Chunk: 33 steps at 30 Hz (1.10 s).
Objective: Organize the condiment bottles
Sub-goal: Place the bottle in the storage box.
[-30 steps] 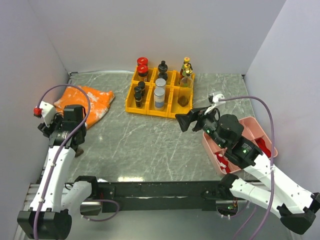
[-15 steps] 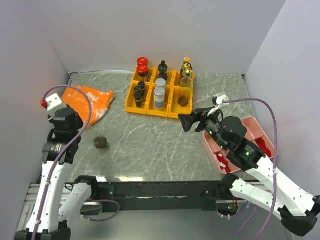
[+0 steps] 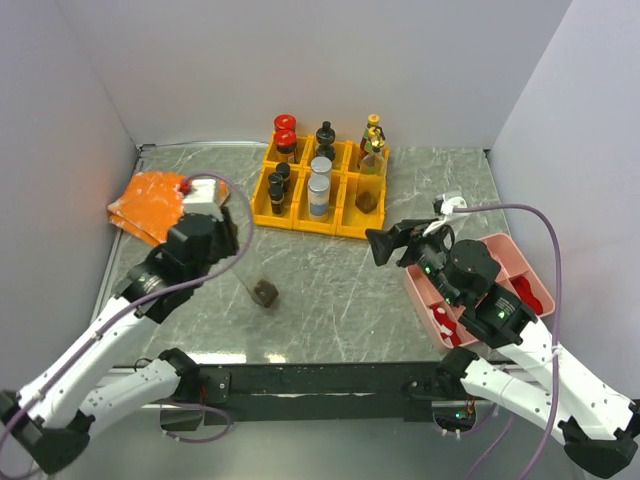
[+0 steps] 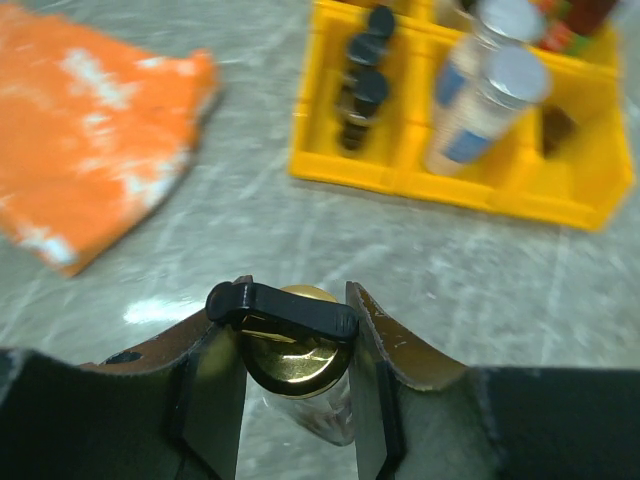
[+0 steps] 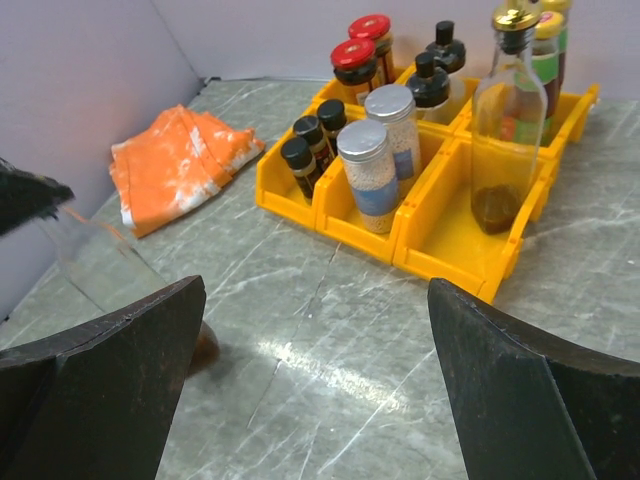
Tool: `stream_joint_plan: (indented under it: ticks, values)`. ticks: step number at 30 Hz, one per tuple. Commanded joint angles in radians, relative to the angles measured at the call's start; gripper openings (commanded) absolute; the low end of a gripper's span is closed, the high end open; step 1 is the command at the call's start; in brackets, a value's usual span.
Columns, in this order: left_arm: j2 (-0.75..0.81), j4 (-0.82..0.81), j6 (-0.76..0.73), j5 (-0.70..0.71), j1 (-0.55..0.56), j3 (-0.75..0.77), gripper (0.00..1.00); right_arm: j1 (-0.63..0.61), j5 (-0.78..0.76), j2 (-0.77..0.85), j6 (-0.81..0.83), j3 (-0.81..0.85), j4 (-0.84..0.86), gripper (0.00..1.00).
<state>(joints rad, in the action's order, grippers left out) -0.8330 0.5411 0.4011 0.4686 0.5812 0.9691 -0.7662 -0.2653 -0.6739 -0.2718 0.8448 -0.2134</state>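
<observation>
My left gripper (image 4: 295, 300) is shut on the neck of a clear glass bottle with a gold cap (image 4: 292, 362). The bottle hangs tilted, and its dark bottom (image 3: 265, 293) is low over the middle of the table; I cannot tell if it touches. It also shows as a clear bottle (image 5: 95, 258) in the right wrist view. A yellow bin rack (image 3: 345, 222) at the back holds the other condiment bottles: red-capped jars (image 3: 285, 135), silver-capped jars (image 3: 320, 185), small black-capped bottles (image 3: 278, 185) and a tall clear bottle (image 5: 505, 120). My right gripper (image 3: 385, 245) stands open and empty in front of the rack.
An orange cloth (image 3: 150, 200) lies at the back left by the wall. A pink tray (image 3: 510, 262) with red packets (image 3: 530, 295) sits at the right under my right arm. Walls close in the table on three sides.
My left arm has swung from the far left wall toward the table's middle, carrying the gold-capped bottle to the right. The right arm has shifted slightly right, its jaws still open.
</observation>
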Motion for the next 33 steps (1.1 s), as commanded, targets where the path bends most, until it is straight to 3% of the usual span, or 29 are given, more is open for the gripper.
stream_joint_plan:
  ticks: [1, 5, 9, 22, 33]
  values:
    - [-0.052, -0.222, -0.053, 0.093, 0.192, 0.088, 0.01, -0.002, -0.06, 0.043, 0.006, -0.013, 0.006, 1.0]
    - [-0.116, -0.379, -0.183, 0.153, 0.398, 0.102, 0.01, -0.001, -0.089, 0.086, 0.002, -0.024, 0.016, 1.0]
    - [-0.216, -0.512, -0.277, 0.108, 0.463, 0.137, 0.01, -0.001, -0.112, 0.105, -0.006, -0.039, 0.02, 1.0]
    - [-0.532, -0.816, -0.58, 0.033, 0.465, 0.383, 0.01, -0.002, -0.18, 0.189, -0.041, -0.079, 0.025, 1.0]
    - [-0.778, -0.891, -0.59, -0.077, 0.373, 0.575, 0.01, -0.002, -0.193, 0.289, -0.05, -0.127, 0.046, 1.0]
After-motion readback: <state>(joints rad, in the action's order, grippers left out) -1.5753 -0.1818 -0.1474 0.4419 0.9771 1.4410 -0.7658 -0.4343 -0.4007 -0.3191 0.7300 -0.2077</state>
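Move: The oil bottle in the left fingers is bound for the orange box's front right slot, about 19 cm ahead, 30 cm to the right and some 24 cm below. Another oil bottle stands in that slot, roughly 3 cm farther out and 3 cm right of its middle. The white-capped jars are some 21 cm ahead and 20 cm right of the left hand, the black-capped jars 21 cm ahead and 8 cm right. From the right hand the slot lies about 23 cm ahead and 2 cm left, well below. Rightward first, quick and nearly level, then rising and reaching forward, the left hand carries the oil bottle by its neck towards the box's front right slot, ending about 27 cm right, 10 cm up and 8 cm ahead. The wrist swings clockwise and tips the fingers up, each some 30 degrees, grip kept. The empty, open right hand draws about 6 cm right and slightly back. ##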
